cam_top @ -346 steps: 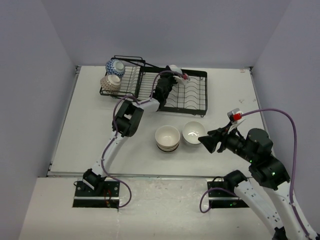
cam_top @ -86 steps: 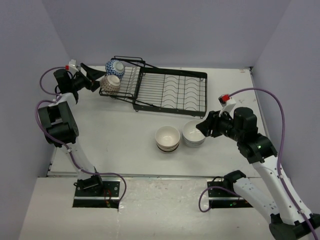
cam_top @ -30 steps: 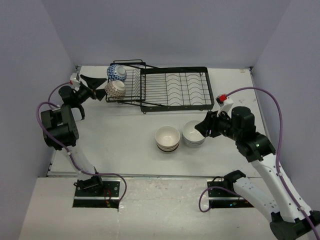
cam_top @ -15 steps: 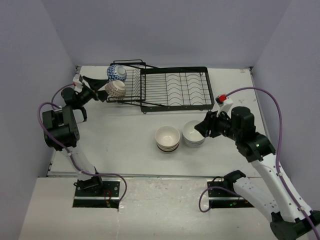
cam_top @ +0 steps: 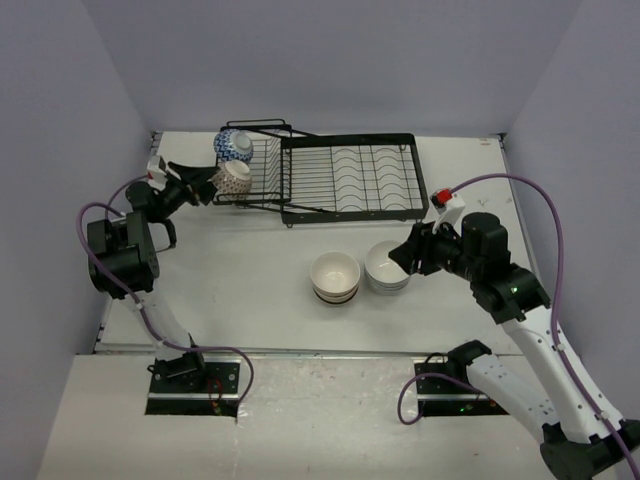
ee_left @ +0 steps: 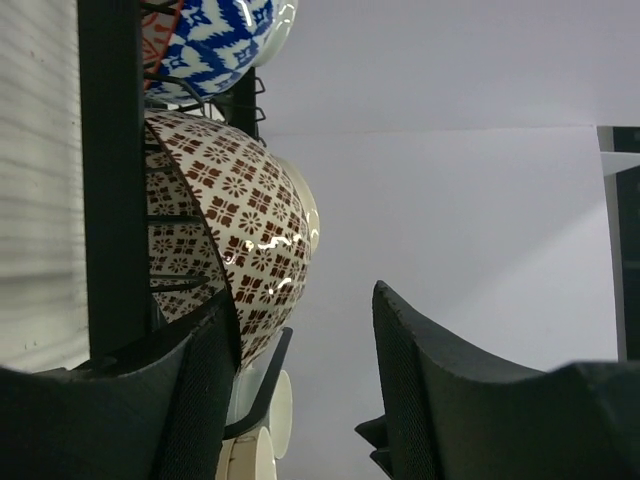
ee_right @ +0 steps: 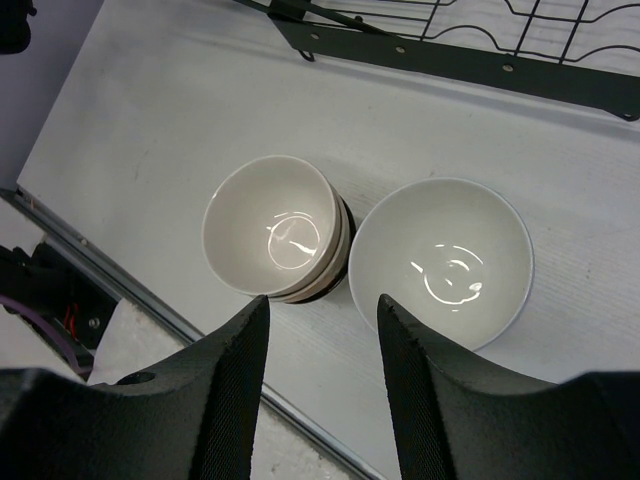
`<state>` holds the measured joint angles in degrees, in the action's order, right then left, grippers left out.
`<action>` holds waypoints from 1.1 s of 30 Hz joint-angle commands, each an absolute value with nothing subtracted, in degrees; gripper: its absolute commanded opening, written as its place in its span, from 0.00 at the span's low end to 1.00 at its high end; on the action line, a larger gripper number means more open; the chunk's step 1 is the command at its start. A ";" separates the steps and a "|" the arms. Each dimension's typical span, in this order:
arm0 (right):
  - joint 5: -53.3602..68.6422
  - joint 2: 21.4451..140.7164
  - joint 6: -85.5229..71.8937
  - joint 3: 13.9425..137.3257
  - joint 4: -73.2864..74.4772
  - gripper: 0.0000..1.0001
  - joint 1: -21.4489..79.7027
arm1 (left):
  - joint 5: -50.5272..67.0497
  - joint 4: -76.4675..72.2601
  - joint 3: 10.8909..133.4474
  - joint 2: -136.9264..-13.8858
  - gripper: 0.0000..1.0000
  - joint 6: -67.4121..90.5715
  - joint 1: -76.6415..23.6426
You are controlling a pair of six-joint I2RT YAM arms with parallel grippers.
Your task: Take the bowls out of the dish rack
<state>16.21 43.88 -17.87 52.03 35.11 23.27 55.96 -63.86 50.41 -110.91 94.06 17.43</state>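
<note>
The black wire dish rack (cam_top: 345, 180) stands at the back of the table. Its small left section holds two bowls on their sides: a blue-and-white one (cam_top: 235, 146) (ee_left: 215, 35) and a brown-patterned one (cam_top: 233, 178) (ee_left: 245, 235). My left gripper (cam_top: 203, 181) (ee_left: 302, 290) is open right at the brown-patterned bowl; one finger (ee_left: 200, 400) lies against its side by a rack wire, and the gap between the fingers is mostly bare. My right gripper (cam_top: 405, 255) (ee_right: 322, 300) hovers open and holds nothing, above a cream stack of bowls with a dark band (cam_top: 335, 276) (ee_right: 280, 225) and a white stack (cam_top: 387, 266) (ee_right: 440, 260).
The rack's large section (ee_right: 480, 50) has no dishes in its slots. The table's front edge with its metal strip (ee_right: 150, 300) runs close below the stacked bowls. Grey walls close in the table at the left, back and right.
My left gripper has crept in toward the brown-patterned bowl and its jaws have narrowed. The right arm, the rack and the stacked bowls have not moved.
</note>
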 commanded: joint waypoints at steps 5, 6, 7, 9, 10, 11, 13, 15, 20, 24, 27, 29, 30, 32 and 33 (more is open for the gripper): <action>17.93 43.77 -16.52 51.94 33.75 0.49 23.82 | 52.65 -67.06 49.83 -112.24 0.50 94.31 16.00; 17.84 43.68 -16.52 51.94 33.75 0.49 23.73 | 52.30 -66.97 49.75 -112.24 0.48 94.22 15.91; 17.93 43.77 -16.52 51.94 33.75 0.49 23.82 | 52.03 -66.89 49.66 -112.24 0.47 94.22 15.82; 17.93 43.77 -16.52 51.94 33.75 0.49 23.91 | 51.16 -66.71 49.66 -112.32 0.43 93.96 15.65; 17.93 43.77 -16.44 51.86 33.75 0.49 23.91 | 51.07 -66.71 49.66 -112.32 0.42 93.96 15.64; 17.93 43.77 -16.44 51.86 33.84 0.49 23.91 | 50.80 -66.71 49.75 -112.50 0.39 93.96 15.47; 17.93 43.77 -16.44 51.86 33.75 0.49 23.99 | 50.19 -66.71 49.83 -112.85 0.38 93.96 15.29; 17.93 43.77 -16.44 51.86 33.92 0.49 24.08 | 49.92 -66.71 50.01 -113.38 0.36 93.95 14.94; 17.67 43.59 -16.35 51.94 34.10 0.49 24.17 | 48.78 -66.62 49.75 -113.91 0.29 93.78 14.59; 17.58 43.68 -16.35 52.03 34.01 0.49 24.43 | 47.99 -66.27 49.92 -113.91 0.18 93.34 14.41; 17.49 43.86 -16.26 52.03 34.19 0.49 24.52 | 47.99 -65.48 51.06 -113.73 0.09 92.82 14.15; 17.49 43.94 -16.26 52.03 34.19 0.49 24.52 | 47.99 -63.73 51.76 -113.64 0.00 91.67 13.89; 17.40 43.95 -16.26 52.12 34.28 0.49 24.52 | 47.99 -63.20 52.46 -113.56 0.00 91.23 13.80; 17.23 43.86 -16.26 52.03 34.28 0.49 24.61 | 47.73 -61.45 53.52 -113.64 0.00 89.92 13.62; 17.23 43.86 -16.26 52.03 34.28 0.49 24.61 | 47.72 -60.83 53.87 -113.73 0.00 89.13 13.54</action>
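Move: Some 5 cm to the left hand's right, 2 cm ahead and about a centimetre below is the middle of the brown-patterned bowl, tipped over in the side rack; its near rim lies almost between the fingers. The blue bowl stands about 11 cm ahead and 5 cm right, at similar height, and the middle of the empty main rack is about 32 cm right, 1 cm ahead, some 9 cm lower. From the right hand, the patterned bowl is roughly 24 cm ahead, 40 cm left and 7 cm lower. Closing from about half open to nearly shut, the left fingers pinch the patterned bowl's near rim, the lower finger inside and the upper one outside, as the hand eases about 2 cm forward and 1.5 cm right into the bowl. It first dips some 1.5 cm, then comes back up to its starting height; the wrist hardly turns. ##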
